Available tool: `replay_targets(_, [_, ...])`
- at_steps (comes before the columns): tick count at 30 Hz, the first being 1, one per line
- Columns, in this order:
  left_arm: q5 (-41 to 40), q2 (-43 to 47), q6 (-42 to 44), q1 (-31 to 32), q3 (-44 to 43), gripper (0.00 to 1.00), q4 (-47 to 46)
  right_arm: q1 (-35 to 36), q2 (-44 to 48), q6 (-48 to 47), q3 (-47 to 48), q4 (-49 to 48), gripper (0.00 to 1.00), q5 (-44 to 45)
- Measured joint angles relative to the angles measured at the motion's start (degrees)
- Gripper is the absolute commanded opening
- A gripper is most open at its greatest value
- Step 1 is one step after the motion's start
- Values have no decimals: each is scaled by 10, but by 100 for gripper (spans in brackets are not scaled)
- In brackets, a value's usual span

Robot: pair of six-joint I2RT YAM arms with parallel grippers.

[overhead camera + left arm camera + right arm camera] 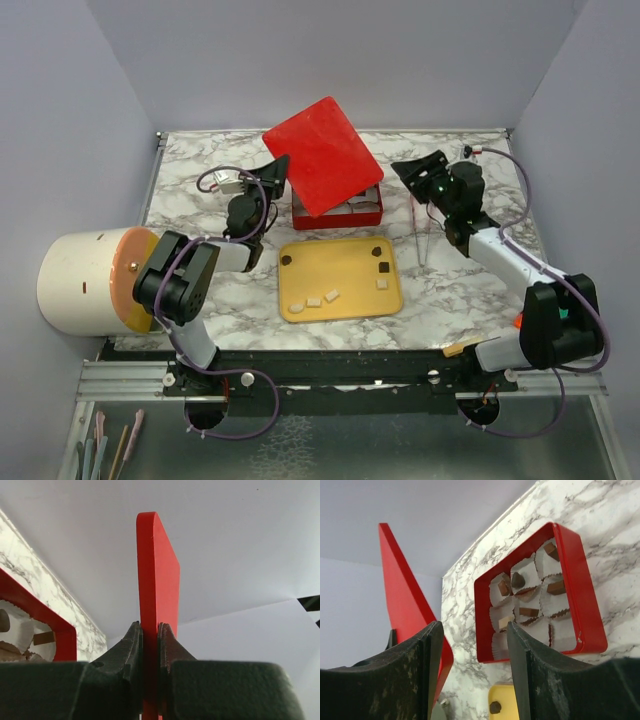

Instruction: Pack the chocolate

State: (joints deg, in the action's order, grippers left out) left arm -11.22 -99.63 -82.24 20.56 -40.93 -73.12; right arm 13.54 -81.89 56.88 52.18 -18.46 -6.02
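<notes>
My left gripper is shut on the edge of a red lid, holding it tilted up above the left part of the red box. In the left wrist view the lid stands between the pressed fingers. The box holds white paper cups, several with a piece of chocolate in them. More chocolate, dark and pale, lies on the yellow tray. My right gripper hangs open to the right of the box, holding nothing; its fingers frame the box and the tray.
A large white cylinder with an orange face lies at the table's left edge beside the left arm. Thin sticks lie right of the tray. A small white part sits on the left gripper. Walls close in the back and sides.
</notes>
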Motion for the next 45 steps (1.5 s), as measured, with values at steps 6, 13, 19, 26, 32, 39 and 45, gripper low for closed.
replay_targets(6, [-57,0,0,30,-17,0,52,0,24,62,-100,-84,58,-3])
replay_targets(13, [-140,0,3,87,-69,0,128,4,24,103,-163,-167,58,-13])
replay_targets(19, [-205,0,5,122,-103,0,198,9,28,118,-184,-227,57,-20])
replay_targets(26, [-265,0,5,139,-113,0,258,15,34,123,-188,-245,58,-28])
replay_targets(32, [-292,-2,4,151,-120,0,279,19,31,132,-188,-266,57,-34])
replay_targets(39, [-302,-4,3,160,-121,0,293,30,-3,147,-188,-287,57,-37])
replay_targets(45, [-304,-6,0,162,-121,0,293,34,-18,152,-188,-297,57,-38])
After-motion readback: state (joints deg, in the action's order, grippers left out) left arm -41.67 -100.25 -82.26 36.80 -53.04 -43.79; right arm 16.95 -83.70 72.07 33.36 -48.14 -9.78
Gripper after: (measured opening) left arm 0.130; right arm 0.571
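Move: The left hand already grips the red lid's left edge; the open box lies about 8 cm ahead of it, 15 cm right and 19 cm below, with the yellow tray 20 cm back, 14 cm right and 21 cm below. From the right hand, the lid's middle is some 20 cm left, 5 cm ahead and about level; the box 8 cm ahead, 15 cm left, 18 cm below; the tongs 4 cm back, 7 cm right, 20 cm below. Left hand swings the gripped lid 6 cm right, tipping down towards the box; open right backs down-left towards the lid. ##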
